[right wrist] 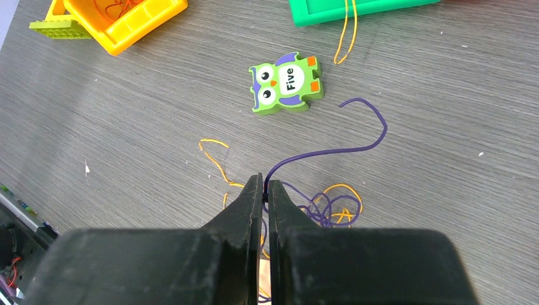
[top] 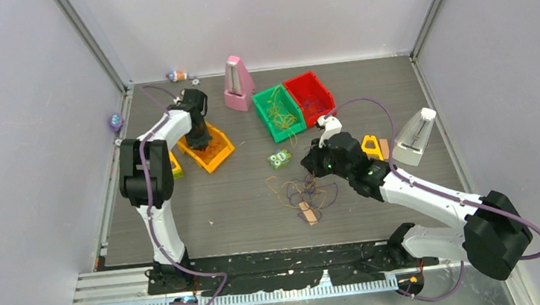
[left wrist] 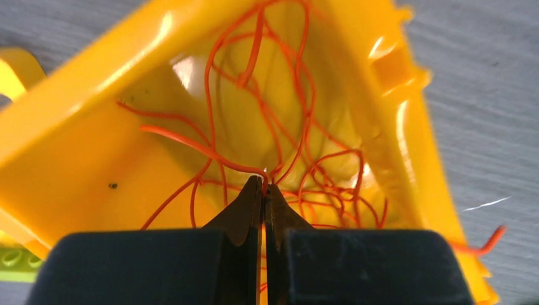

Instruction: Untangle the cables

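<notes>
A tangle of thin purple and yellow-orange cables (top: pixel 302 191) lies mid-table. My right gripper (top: pixel 315 166) hovers over it, and in the right wrist view the gripper (right wrist: pixel 265 184) is shut on a purple cable (right wrist: pixel 330 152) that arcs away toward the owl block. A yellow-orange cable (right wrist: pixel 219 168) runs loose beside the fingers. My left gripper (top: pixel 197 140) is down inside the orange bin (top: pixel 216 155). There the gripper (left wrist: pixel 264 184) is shut on an orange cable (left wrist: pixel 191 145), one strand of the loose orange heap filling the bin (left wrist: pixel 82 82).
A green bin (top: pixel 278 114) holding yellowish cables and a red bin (top: pixel 310 95) stand at the back. An owl block (top: pixel 279 159) lies near the tangle, and a small wooden piece (top: pixel 308 213) in front of it. A pink metronome (top: pixel 238 84) and a white metronome (top: pixel 415 137) stand nearby.
</notes>
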You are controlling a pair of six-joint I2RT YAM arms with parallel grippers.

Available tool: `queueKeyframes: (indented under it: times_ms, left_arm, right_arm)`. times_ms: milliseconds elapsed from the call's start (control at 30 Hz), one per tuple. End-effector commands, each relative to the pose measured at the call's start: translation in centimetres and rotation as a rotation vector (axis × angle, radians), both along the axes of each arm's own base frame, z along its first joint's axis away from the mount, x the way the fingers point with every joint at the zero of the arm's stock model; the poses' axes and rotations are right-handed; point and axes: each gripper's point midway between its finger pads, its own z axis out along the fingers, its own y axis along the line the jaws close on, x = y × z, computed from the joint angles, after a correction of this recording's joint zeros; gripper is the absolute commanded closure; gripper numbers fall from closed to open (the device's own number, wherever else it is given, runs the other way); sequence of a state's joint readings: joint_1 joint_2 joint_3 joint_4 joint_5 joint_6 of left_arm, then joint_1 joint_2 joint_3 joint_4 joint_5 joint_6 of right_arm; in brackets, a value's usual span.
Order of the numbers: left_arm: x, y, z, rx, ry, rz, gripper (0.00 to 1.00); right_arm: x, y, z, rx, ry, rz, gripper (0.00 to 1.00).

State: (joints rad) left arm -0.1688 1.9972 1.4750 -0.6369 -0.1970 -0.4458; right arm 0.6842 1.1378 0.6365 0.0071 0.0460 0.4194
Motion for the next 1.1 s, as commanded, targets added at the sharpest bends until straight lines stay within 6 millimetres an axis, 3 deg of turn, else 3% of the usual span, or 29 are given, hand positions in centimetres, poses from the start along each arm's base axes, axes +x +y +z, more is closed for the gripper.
queueKeyframes:
  times_ms: [0,167,233,300,633,767,800,967,1067]
  left_arm:
    - [-0.2,0.4,2.9,-0.007,0.007,0.001,1.0]
    - [-0.1,0.2,5.1,-0.022,-0.04,-0.014,0.99]
    - [-0.4,0.0,6.3,-0.037,-0.076,-0.027,0.9]
    - [-0.8,-0.5,7.5,-0.07,-0.13,-0.044,0.8]
    - [-3.0,-2.1,13.1,-0.132,-0.274,-0.093,0.1]
    - [-4.8,-4.4,15.6,-0.162,-0.34,-0.16,0.01]
    - [-5.4,-5.0,16.2,-0.16,-0.359,-0.178,0.01]
    - [-8.4,-8.1,18.9,-0.197,-0.493,-0.277,0.0]
    - [-10.6,-10.5,19.3,-0.252,-0.58,-0.371,0.0]
  right_arm:
    - [0.5,0.5,1.0,0.04,-0.032,-0.002,0.95]
    - [0.6,0.7,0.8,0.032,-0.025,0.003,0.95]
    - [0.6,0.8,0.6,0.03,-0.019,0.006,0.95]
    - [0.6,0.8,0.2,0.024,-0.009,0.007,0.95]
    - [0.7,1.1,0.2,0.007,0.002,0.019,0.95]
    - [1.1,1.2,0.7,-0.027,-0.004,0.039,0.94]
    - [0.9,0.9,0.3,-0.061,0.007,0.049,0.94]
    - [1.5,1.0,2.3,-0.108,-0.022,0.076,0.93]
    - [1.4,1.2,2.8,-0.105,-0.019,0.084,0.9]
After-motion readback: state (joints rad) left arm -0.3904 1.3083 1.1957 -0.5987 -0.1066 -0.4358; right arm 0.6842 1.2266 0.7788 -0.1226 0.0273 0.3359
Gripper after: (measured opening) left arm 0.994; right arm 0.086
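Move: My left hand pinches an orange cable low inside the yellow box, whose middle is about 3 cm back and 2 cm right, roughly level. The yellow triangle stands 10 cm left and 7 cm back; the pink metronome is 15 cm right, 12 cm ahead; the owl block is 25 cm right, 9 cm back. From my right hand, the box lies some 30 cm left, 12 cm ahead, 10 cm lower. I let the orange cable go in the yellow box, opening my left fingers wide as I lift almost straight up out of it. Once clear, I keep rising, about 17 cm in all, and swing back and right some 8 cm each, away from the box, tipping the fingers forward and turning slightly clockwise. My right hand dips 2 cm and comes back up, still pinching the purple cable. ##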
